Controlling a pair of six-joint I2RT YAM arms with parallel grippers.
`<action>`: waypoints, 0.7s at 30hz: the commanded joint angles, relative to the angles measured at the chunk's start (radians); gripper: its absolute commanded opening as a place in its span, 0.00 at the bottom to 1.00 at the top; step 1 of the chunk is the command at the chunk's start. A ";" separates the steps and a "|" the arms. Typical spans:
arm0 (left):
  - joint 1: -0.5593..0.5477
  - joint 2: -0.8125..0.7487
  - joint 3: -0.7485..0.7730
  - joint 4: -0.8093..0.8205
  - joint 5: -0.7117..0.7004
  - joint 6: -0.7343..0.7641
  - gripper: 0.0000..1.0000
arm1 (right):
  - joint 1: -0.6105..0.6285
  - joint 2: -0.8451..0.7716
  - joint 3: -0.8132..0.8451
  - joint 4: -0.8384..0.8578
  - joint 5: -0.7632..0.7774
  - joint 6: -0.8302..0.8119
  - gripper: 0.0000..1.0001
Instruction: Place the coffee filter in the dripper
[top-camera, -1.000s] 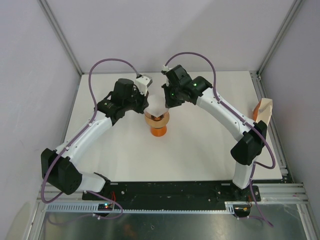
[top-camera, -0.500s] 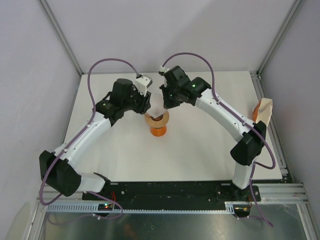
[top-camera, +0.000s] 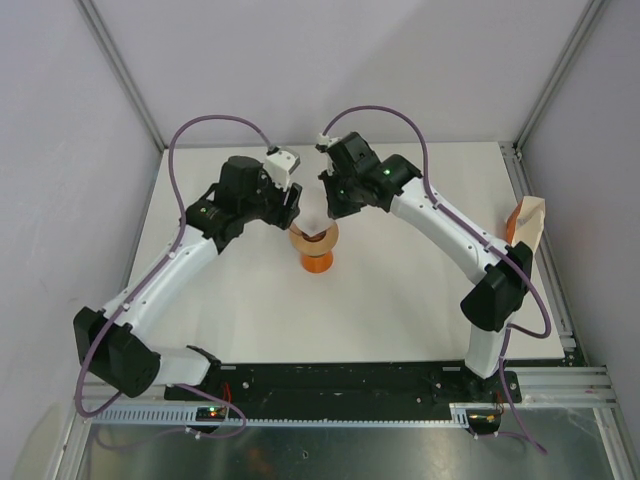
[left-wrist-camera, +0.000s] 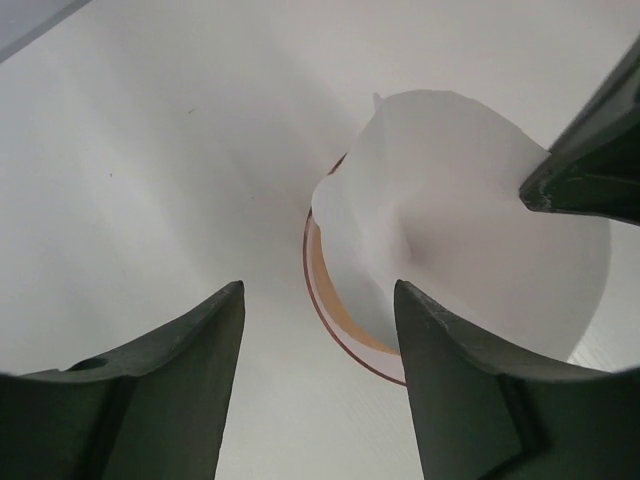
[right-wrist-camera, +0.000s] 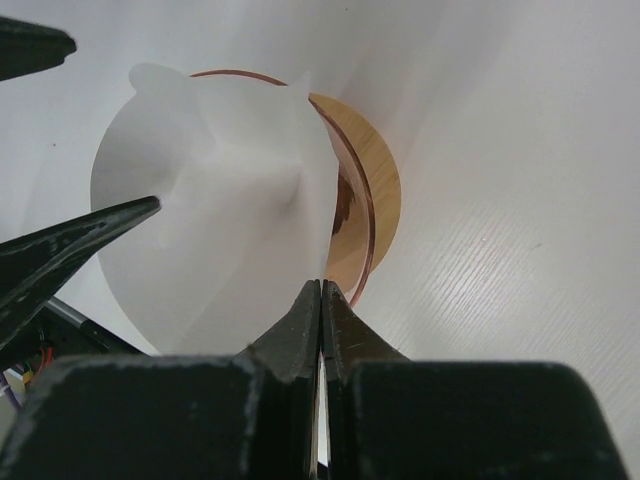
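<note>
The white paper coffee filter (top-camera: 316, 232) stands opened as a cone in the clear, pinkish dripper (top-camera: 301, 241), which sits on the orange stand (top-camera: 316, 263) at mid-table. In the right wrist view, my right gripper (right-wrist-camera: 321, 284) is shut on the near edge of the coffee filter (right-wrist-camera: 220, 190), just inside the dripper's rim (right-wrist-camera: 366, 235). My left gripper (left-wrist-camera: 320, 288) is open and holds nothing. Its fingers are at the coffee filter's left edge, one over the filter (left-wrist-camera: 470, 230) and the other outside it. From above, the left gripper (top-camera: 292, 208) and right gripper (top-camera: 331, 212) flank the cone.
A tan and orange object (top-camera: 527, 222) stands at the table's right edge. The stand's tan ring top (right-wrist-camera: 382, 170) shows behind the dripper. Bare white table (top-camera: 400, 300) surrounds the stand. Grey walls close in the back and sides.
My left gripper has opened, let go of the filter's left side and drawn back a little to the left. The right gripper stays shut on the filter.
</note>
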 joint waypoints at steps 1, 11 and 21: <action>0.023 0.037 0.040 0.001 -0.001 0.018 0.67 | 0.011 0.008 0.032 -0.006 0.008 -0.024 0.00; 0.037 0.045 0.017 0.001 0.113 -0.006 0.50 | 0.000 -0.001 -0.017 0.010 0.036 -0.037 0.00; 0.039 0.051 -0.020 0.001 0.137 -0.002 0.38 | -0.023 -0.027 -0.106 0.067 0.005 -0.031 0.00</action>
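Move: My right fingers keep the filter's right rim pinched; the dripper it is going into has its middle about 4 cm to their left, 1 cm farther out and 5 cm below. My open left hand is over the filter's left edge, with the filter's middle some 5 cm to its right, 1 cm back and 3 cm below. The carafe stands directly under the dripper, its middle roughly 15 cm below the left hand. I sink my left hand about 2 cm at the filter's left edge, easing slightly forward, then draw it back and to the right while its fingers narrow from two-thirds open to well under half, without shutting. My right hand holds nearly still with its pinch on the opposite rim, then lowers that side some 2.5 cm into the dripper. ##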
